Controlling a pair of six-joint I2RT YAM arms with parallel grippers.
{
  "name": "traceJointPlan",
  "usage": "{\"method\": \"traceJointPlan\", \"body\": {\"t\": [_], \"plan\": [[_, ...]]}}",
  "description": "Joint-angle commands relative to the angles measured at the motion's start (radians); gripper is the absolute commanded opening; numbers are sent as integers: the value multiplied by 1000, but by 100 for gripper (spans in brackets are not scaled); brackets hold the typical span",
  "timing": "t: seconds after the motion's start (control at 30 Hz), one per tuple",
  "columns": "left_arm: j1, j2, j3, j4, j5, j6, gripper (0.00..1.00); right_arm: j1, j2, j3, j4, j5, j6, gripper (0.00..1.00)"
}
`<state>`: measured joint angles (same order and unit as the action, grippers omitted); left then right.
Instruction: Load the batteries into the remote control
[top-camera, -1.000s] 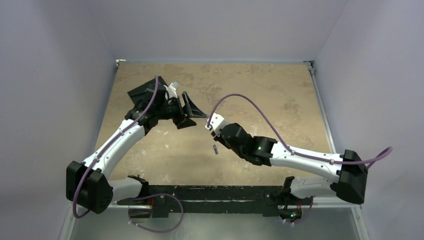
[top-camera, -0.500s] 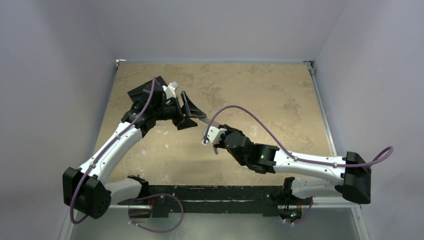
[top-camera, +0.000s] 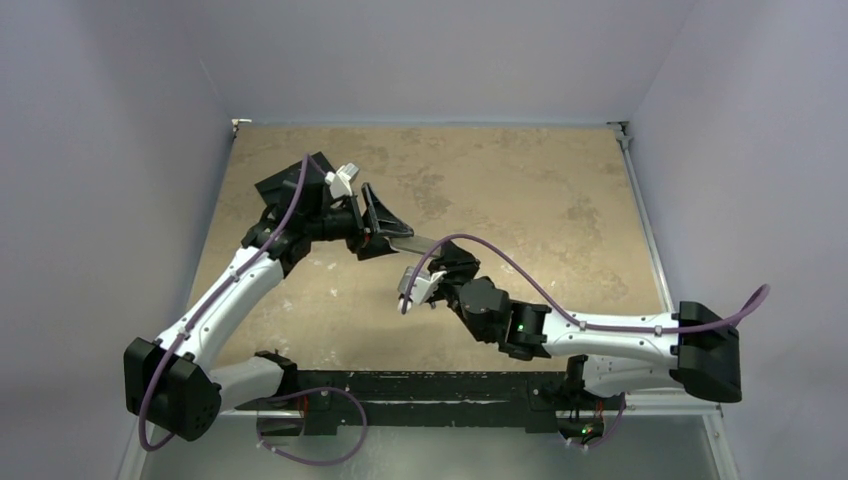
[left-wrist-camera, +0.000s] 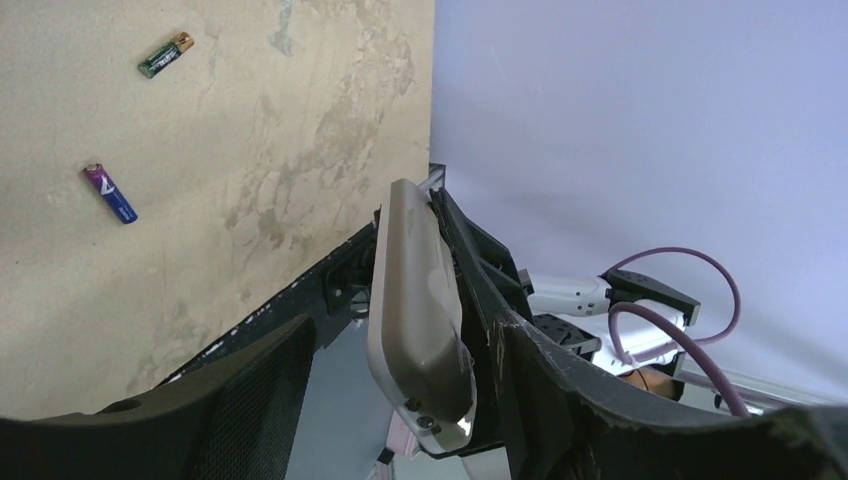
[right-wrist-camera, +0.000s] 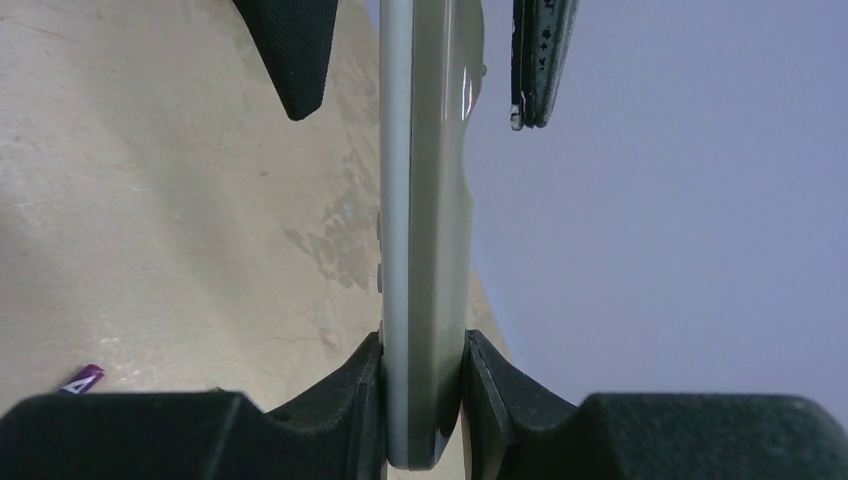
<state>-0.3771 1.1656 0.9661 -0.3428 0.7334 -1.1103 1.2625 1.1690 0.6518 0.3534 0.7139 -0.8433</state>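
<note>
The remote control (right-wrist-camera: 422, 220) is held edge-on above the table, grey back to the right, with my right gripper (right-wrist-camera: 420, 345) shut on its near end. It shows as a grey strip (top-camera: 412, 240) between the two grippers in the top view. My left gripper (left-wrist-camera: 400, 330) stands open around the remote's (left-wrist-camera: 415, 300) other end, which lies close to one finger, with a gap to the other finger (left-wrist-camera: 250, 390). Two batteries lie apart on the table: a green, gold-tipped one (left-wrist-camera: 165, 55) and a purple one (left-wrist-camera: 110, 193), the purple one also below the right gripper (right-wrist-camera: 80, 380).
A black square slab (top-camera: 290, 185) sits at the back left, partly behind the left arm. The tan table (top-camera: 520, 190) is walled at the back and sides. A black rail (top-camera: 430, 385) runs along its near edge between the arm bases.
The right arm has raised and turned its gripper with the remote. The remote's far end now lies between the left gripper's fingers, and the left arm has shifted slightly.
</note>
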Motion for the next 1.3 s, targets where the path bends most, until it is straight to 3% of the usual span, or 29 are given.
{"method": "traceJointPlan", "body": {"t": [0.0,0.27,0.5,0.73,0.83,0.97,1.1,1.27], "plan": [[7,-31,-22,69,45,-42,62,19,13,-18,243,56,-156,0],[7,-38,-42,124,79,-81,48,31,63,-43,400,98,-266,0],[7,-49,-55,154,94,-101,29,38,106,-62,498,135,-344,0],[7,-52,-66,170,101,-109,0,51,119,-76,563,162,-374,1],[7,-53,-69,177,96,-109,0,59,114,-93,599,172,-382,36],[7,-56,-76,187,88,-109,0,73,94,-119,633,173,-377,62],[7,-69,-80,208,68,-108,0,74,56,-132,568,167,-310,72],[7,-73,-95,242,53,-97,0,75,-29,-94,274,96,-82,74]]}}
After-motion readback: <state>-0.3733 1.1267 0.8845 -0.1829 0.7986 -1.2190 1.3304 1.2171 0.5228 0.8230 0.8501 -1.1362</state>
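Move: The remote, its one end still in the right hand's grip, has its middle about 6 cm to the right of the left hand and 1 cm back, a shade lower; its other end lies between the left hand's open fingers. From the right hand the middle is roughly 5 cm left and 1 cm ahead, about level. On the table some 22 cm below the right hand lie the blue battery, 4 cm left and 2 cm back, and the green battery, 3 cm right and 5 cm ahead. Upward and slowly, the right hand carries its end of the remote about 2 cm, its fingers tipping up some 15 degrees, while the left hand eases up and back about a centimetre and closes its fingers on the other end. With the left grip made, the right fingers open wide and let go, and that hand starts back and to the right by about 2 cm. ##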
